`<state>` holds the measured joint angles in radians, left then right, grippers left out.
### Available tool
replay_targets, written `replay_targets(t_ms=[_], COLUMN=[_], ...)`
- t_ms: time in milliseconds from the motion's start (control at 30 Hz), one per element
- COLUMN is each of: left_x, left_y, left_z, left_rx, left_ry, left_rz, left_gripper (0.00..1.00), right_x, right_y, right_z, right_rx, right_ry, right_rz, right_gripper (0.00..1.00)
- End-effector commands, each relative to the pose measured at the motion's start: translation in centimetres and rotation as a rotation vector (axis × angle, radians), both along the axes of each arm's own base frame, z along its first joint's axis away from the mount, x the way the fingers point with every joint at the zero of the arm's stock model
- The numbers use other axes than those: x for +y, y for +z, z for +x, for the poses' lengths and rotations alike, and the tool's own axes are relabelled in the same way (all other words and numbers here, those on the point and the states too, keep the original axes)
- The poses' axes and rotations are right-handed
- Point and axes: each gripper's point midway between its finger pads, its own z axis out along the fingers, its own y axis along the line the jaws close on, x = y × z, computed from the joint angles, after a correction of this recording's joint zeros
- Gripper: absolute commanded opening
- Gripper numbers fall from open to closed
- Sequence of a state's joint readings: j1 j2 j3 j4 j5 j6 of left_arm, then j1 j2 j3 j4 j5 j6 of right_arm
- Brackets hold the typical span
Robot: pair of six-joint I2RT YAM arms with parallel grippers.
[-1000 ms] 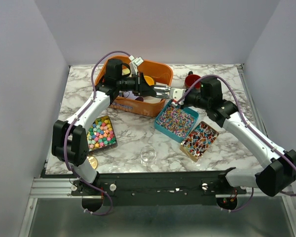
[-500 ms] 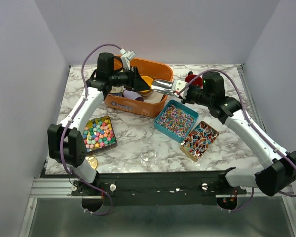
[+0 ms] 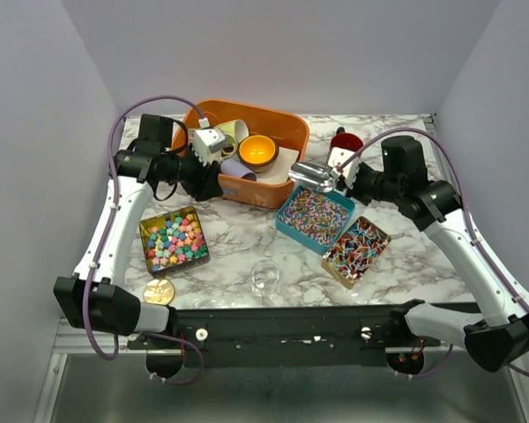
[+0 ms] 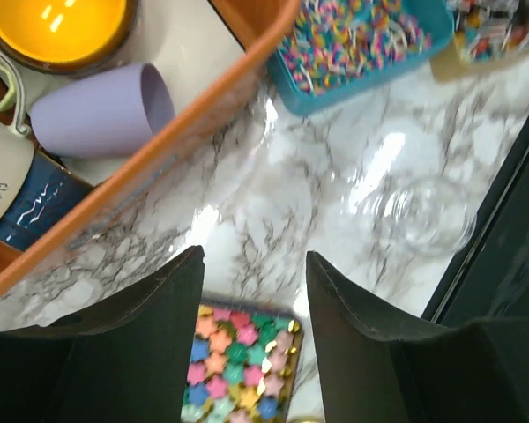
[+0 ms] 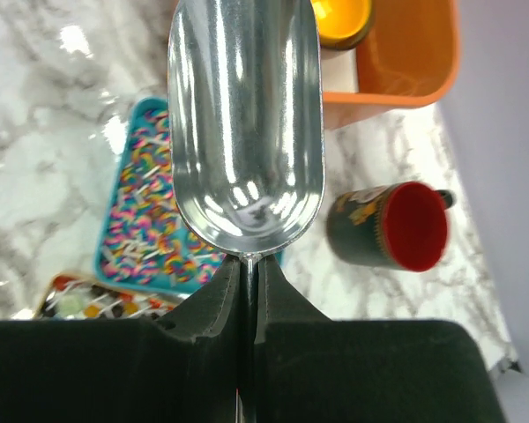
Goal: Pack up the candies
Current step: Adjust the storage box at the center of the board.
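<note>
Pastel star candies fill a small tray (image 3: 173,241), which also shows between my left fingers in the left wrist view (image 4: 238,370). Speckled candies fill a teal tray (image 3: 316,216) (image 5: 150,211). Wrapped candies lie in a tray (image 3: 357,249) at its right. My right gripper (image 3: 339,176) (image 5: 248,264) is shut on the handle of an empty metal scoop (image 3: 310,174) (image 5: 247,115), held above the teal tray's far edge. My left gripper (image 3: 210,181) (image 4: 254,264) is open and empty, above the table beside the orange bin's front left.
An orange bin (image 3: 282,123) at the back holds a yellow bowl (image 3: 258,150), a lilac cup (image 4: 101,110) and mugs. A red-lined mug (image 3: 344,141) lies behind the scoop. A clear glass cup (image 3: 264,276) stands near the front edge. A gold disc (image 3: 159,291) lies front left.
My left arm has let go of the scoop and drawn back to the left, out over the bin's front corner. My right gripper has carried the scoop right and nearer, over the teal tray.
</note>
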<state>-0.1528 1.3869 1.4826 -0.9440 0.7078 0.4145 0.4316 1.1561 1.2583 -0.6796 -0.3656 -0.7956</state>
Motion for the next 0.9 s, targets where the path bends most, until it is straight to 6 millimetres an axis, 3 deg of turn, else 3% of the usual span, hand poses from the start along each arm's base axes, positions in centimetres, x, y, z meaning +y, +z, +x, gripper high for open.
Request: replay_targets(t_ms=[0,67,167,267,300,433,533,633,733,867], left_x=[2.4,2.6,2.2,-0.7,-2.7,-6.5,-8.1,-9.7,-11.0,-13.8], left_y=[-3.4,-4.8,-5.7,-5.2,-5.1,-6.3,-6.8,-6.8,-7.4,-7.9], left_z=[-5.7,-5.7,-6.1,-5.6,-6.3,-7.2,-7.0,-5.9,-5.3,-4.6], left_rx=[-0.101,-0.080,-0.043,-0.102,-0.133,-0.152,-0.131,-0.152,-0.147,-0.165], left_ry=[-0.305,-0.291,-0.290,-0.286,-0.341,-0.428,-0.415,-0.328,-0.277,-0.250], left_rz=[0.232,0.269,0.242,0.171,0.182,0.204,0.171,0.125,0.074,0.043], left_gripper=[0.61,0.61,0.61,0.59,0.59,0.58,0.57,0.57,0.56,0.56], right_x=[-0.2,0.0,-0.3,-1.7,-2.3,-7.3,-10.7,-12.9,-13.5,-14.0], right_y=[-2.0,-2.5,-2.4,-3.4,-3.9,-6.1,-6.2,-5.3,-4.7,-5.8], right_z=[-5.1,-5.8,-5.1,-4.9,-5.2,-6.2,-6.1,-5.3,-4.3,-2.9], right_rx=[0.221,0.255,0.260,0.256,0.269,0.287,0.237,0.200,0.225,0.279], right_ry=[0.078,0.100,0.049,0.015,0.014,0.030,0.071,0.071,0.010,-0.164], right_rz=[-0.006,-0.003,-0.005,-0.077,-0.104,-0.298,-0.463,-0.547,-0.535,-0.436], right_gripper=[0.01,0.01,0.01,0.01,0.01,0.01,0.01,0.01,0.01,0.01])
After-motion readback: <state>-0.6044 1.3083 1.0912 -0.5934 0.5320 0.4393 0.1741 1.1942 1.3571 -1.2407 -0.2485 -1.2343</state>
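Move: The clear storage box lies about 13 cm back from the left hand, 11 cm to its right and some 24 cm below. At table height, the blue lollipop tray is about 3 cm farther out than this hand and 24 cm to its right; the star-candy tray is 3 cm back and 12 cm left. From the right hand, which holds the scoop, the storage box is about 13 cm back and 16 cm left, and the brown candy tray 5 cm back and 7 cm right. The empty left hand, fingers still about half open, first draws back and down from beside the orange bin, then swings to the right and sinks further towards the clear storage box, some 10 cm right, 9 down and 7 back in all, turning about 20 degrees clockwise. The right hand keeps the metal scoop pinched, draws back and down and then carries it about 12 cm to the right, away from the storage box, its left side rolling down and the fingers tipping lower. ##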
